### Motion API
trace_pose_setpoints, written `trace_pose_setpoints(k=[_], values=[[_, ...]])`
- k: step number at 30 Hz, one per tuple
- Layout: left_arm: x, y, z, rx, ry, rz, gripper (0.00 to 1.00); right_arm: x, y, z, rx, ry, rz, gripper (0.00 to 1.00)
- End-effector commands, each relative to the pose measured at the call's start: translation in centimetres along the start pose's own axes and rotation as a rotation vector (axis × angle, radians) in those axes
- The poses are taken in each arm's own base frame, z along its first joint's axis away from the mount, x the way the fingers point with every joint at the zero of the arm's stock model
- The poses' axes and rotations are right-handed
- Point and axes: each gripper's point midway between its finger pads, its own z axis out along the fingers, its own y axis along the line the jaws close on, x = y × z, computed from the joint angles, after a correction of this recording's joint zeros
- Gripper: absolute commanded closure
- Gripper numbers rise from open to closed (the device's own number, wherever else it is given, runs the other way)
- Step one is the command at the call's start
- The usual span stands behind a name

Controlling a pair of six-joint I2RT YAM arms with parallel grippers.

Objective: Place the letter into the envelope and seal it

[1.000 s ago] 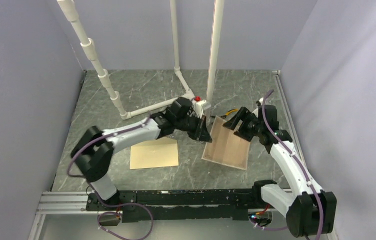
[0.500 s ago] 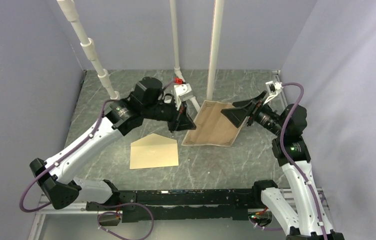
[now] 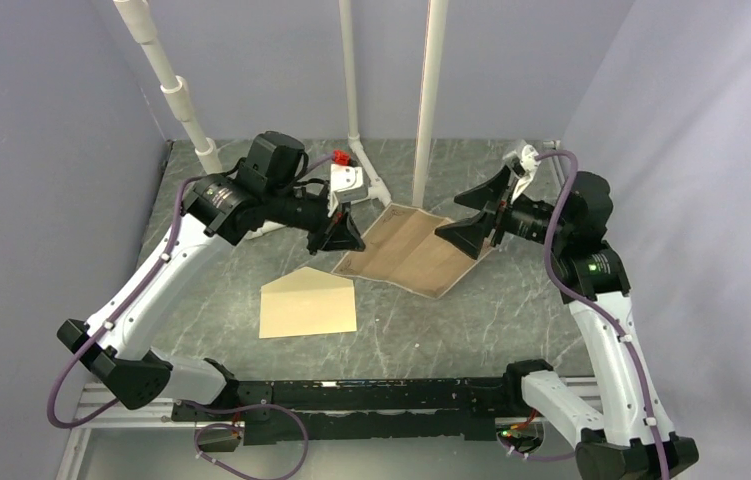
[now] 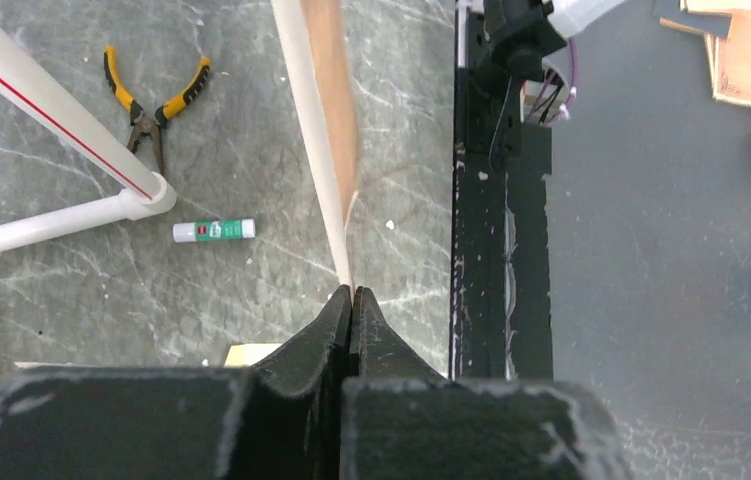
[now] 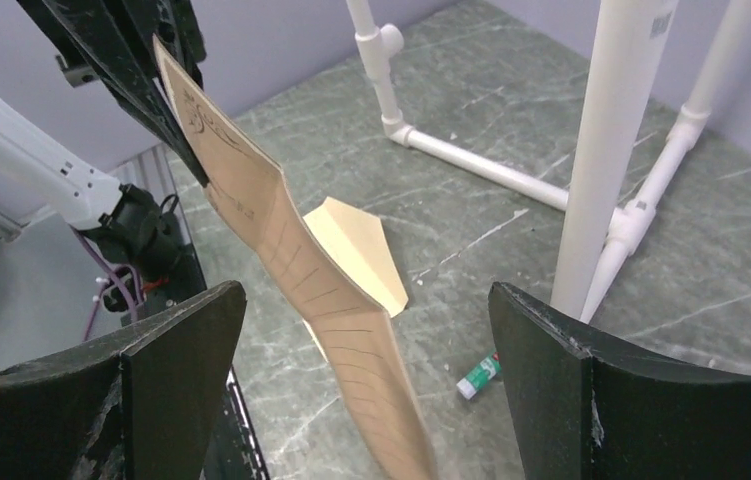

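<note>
The letter (image 3: 411, 252), a pinkish-tan lined sheet, hangs bowed in the air above the table, held by its left edge. My left gripper (image 3: 343, 238) is shut on that edge; the left wrist view shows the letter (image 4: 327, 110) edge-on, running up from the pinched fingertips (image 4: 351, 296). My right gripper (image 3: 479, 216) stands wide open at the sheet's right end. In the right wrist view the letter (image 5: 296, 265) passes between the spread fingers (image 5: 186, 345) without touching them. The tan envelope (image 3: 308, 303) lies flat on the table, flap open, below the left gripper. The envelope (image 5: 356, 250) also shows behind the sheet.
White PVC pipes (image 3: 429, 100) rise at the back, with a slanted one (image 3: 183, 105) at the left. Next to the pipes lie a green glue stick (image 4: 214, 230) and yellow-handled pliers (image 4: 151, 100). The glue stick (image 5: 478, 375) is near the right finger. A black rail (image 3: 371, 390) runs along the near edge.
My right gripper has opened wide and let go of the letter. Both arms rose and swung back. The left gripper carried the sheet left and up.
</note>
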Motion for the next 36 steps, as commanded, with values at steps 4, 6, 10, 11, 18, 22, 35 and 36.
trace_pose_setpoints(k=[4, 6, 10, 11, 18, 22, 35, 36], values=[[-0.5, -1.4, -1.3, 0.044, -0.022, 0.141, 0.98, 3.1, 1.3, 1.4, -0.097, 0.12, -0.104, 0.13], [-0.6, -1.5, -1.4, 0.051, -0.027, 0.156, 0.98, 4.3, 2.1, 1.9, -0.131, 0.162, -0.102, 0.17], [-0.5, -1.8, -1.5, 0.061, -0.022, 0.164, 0.98, 6.1, 2.1, 2.7, -0.132, 0.231, -0.048, 0.42], [-0.3, -1.6, -1.5, 0.05, -0.013, 0.163, 0.98, 6.3, 2.1, 2.7, -0.136, 0.246, -0.037, 0.51], [-0.1, -0.8, -2.1, -0.021, 0.009, 0.164, 0.98, 6.5, 2.0, 2.5, -0.09, 0.222, -0.005, 0.76], [-0.5, -1.0, -2.5, -0.037, -0.008, 0.163, 0.98, 5.5, 2.5, 2.3, -0.093, 0.178, -0.009, 0.94], [-1.4, -0.2, -2.4, -0.11, -0.072, 0.108, 0.32, 3.2, 3.2, 2.6, -0.108, 0.125, 0.016, 1.0], [-1.5, 0.0, -2.3, -0.113, -0.075, 0.1, 0.32, 3.1, 3.2, 2.6, -0.11, 0.123, 0.021, 1.0]])
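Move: The letter, pinched near its left end by the shut left fingers, has its middle about 11 cm right of the left hand and a little below; from the open right hand it is some 7 cm to the left, 4 back and 7 below. Under both, the envelope lies 14 cm left of the left hand, 5 ahead and about 31 down; the glue stick lies 9 cm right of that hand, 14 ahead and as low. The letter is handed over in the air: the right hand sinks about 7 cm while easing left and slightly back, bringing its open fingers around the sheet, shuts them to pinch it, then lifts back a couple of centimetres. Only then does the left hand, nearly still until now, open to about two thirds and let go, drifting some 2 cm left and slightly up, its fingers still astride the edge. ##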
